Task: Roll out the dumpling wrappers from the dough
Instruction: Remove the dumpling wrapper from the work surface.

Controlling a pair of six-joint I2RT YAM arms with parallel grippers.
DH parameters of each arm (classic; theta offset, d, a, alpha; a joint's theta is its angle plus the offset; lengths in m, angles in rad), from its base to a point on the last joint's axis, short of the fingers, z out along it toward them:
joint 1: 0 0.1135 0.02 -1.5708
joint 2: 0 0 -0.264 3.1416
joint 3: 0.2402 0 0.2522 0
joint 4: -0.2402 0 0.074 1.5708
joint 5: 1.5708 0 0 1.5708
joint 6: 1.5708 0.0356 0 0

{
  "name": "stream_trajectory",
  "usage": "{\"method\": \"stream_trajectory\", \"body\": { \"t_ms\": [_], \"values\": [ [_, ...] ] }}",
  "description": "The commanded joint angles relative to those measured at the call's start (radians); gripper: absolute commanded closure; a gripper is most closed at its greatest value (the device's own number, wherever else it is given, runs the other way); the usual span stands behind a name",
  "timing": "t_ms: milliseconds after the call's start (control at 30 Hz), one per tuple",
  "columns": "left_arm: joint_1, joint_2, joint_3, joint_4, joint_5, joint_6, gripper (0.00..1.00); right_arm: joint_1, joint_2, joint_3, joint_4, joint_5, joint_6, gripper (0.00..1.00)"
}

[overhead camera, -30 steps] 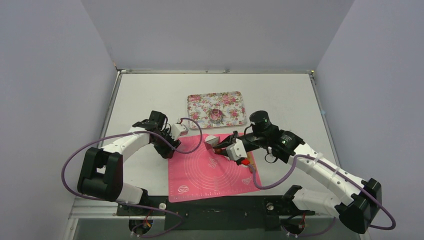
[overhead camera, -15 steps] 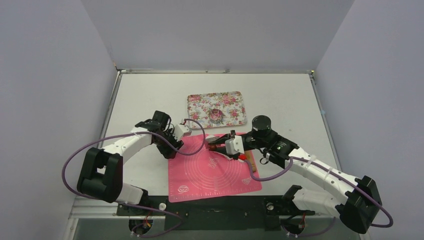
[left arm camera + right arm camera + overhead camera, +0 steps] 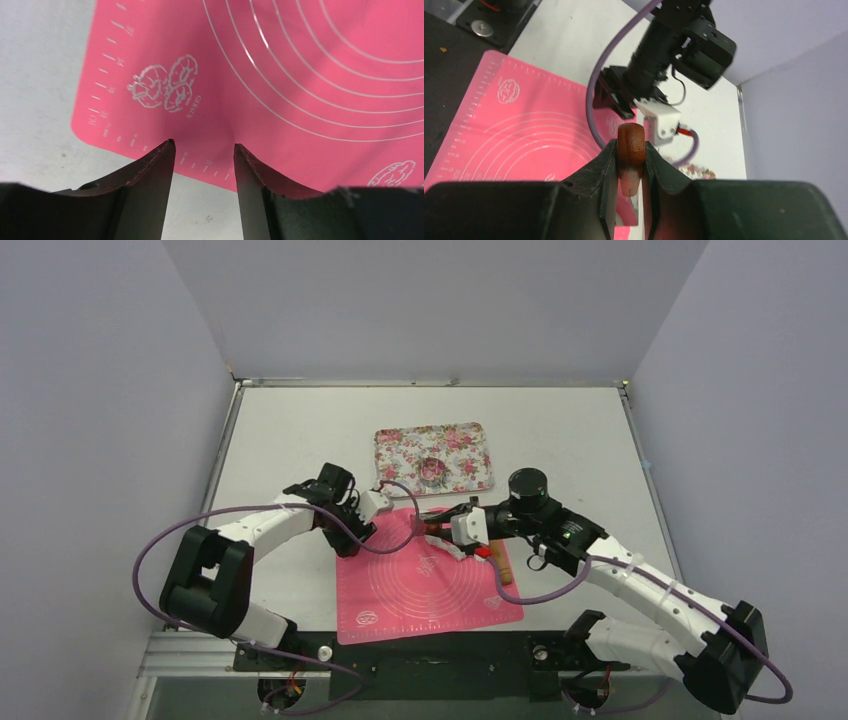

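Note:
My right gripper (image 3: 437, 528) hovers over the back edge of the pink mat (image 3: 420, 590), shut on the brown wooden handle of a metal scraper. The rolling pin lies on the right part of the mat. My left gripper (image 3: 352, 540) hangs open over the mat's left edge (image 3: 300, 60), with nothing between its fingers (image 3: 150, 165). I cannot make out the dough; the spot under the right fingers is covered. No dumpling wrappers are in view.
A floral tray (image 3: 400, 445) lies behind the mat with a metal ring cutter (image 3: 432, 470) in it. Both purple cables loop beside the arms. In the right wrist view the left arm (image 3: 664, 55) stands close ahead.
The left gripper has moved right, toward the mat's back-left part. The right gripper has shifted slightly left and back with the scraper still in it.

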State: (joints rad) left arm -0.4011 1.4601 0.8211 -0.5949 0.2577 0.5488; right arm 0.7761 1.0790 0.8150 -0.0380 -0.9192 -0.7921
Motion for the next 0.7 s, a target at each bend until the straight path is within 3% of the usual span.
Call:
{"method": "stream_trajectory", "body": {
  "t_ms": [0,100,200,433,533,667],
  "values": [
    [0.026,0.030,-0.042,0.043,-0.030,0.006,0.55,-0.061,-0.053,-0.067,-0.241,0.149,-0.053,1.00],
    [0.062,0.027,-0.040,0.029,0.023,0.011,0.55,-0.110,-0.038,-0.095,-0.226,0.139,-0.042,1.00],
    [0.131,-0.011,-0.012,-0.011,0.114,0.027,0.55,-0.129,-0.020,-0.144,-0.068,0.089,0.028,1.00],
    [0.153,-0.195,0.072,-0.080,0.290,0.065,0.54,-0.115,-0.057,-0.099,0.227,0.146,0.334,1.00],
    [0.153,-0.291,0.175,-0.106,0.387,0.038,0.51,-0.114,-0.064,-0.068,0.256,0.201,0.421,1.00],
    [0.137,-0.274,0.365,-0.068,0.490,-0.104,0.48,-0.118,-0.051,-0.045,0.318,0.352,0.489,1.00]
  ]
}}
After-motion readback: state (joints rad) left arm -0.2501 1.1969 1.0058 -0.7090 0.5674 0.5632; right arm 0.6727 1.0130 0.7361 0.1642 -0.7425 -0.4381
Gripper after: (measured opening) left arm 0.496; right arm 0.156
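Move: The right hand, gripping the scraper, has the dumpling wrapper about 16 cm ahead, 4 cm left and 24 cm below; the dough scraps lie roughly 10 cm ahead and 1 cm right, the rolling pin 11 cm ahead and 11 cm right, the tray 32 cm ahead and 4 cm left. From the low left hand, the wrapper is some 8 cm ahead, 19 cm right and 2 cm down. Left hand dips leftward, then rises about 15 cm off the mat's left edge; right carries scraper 5 cm forward. ##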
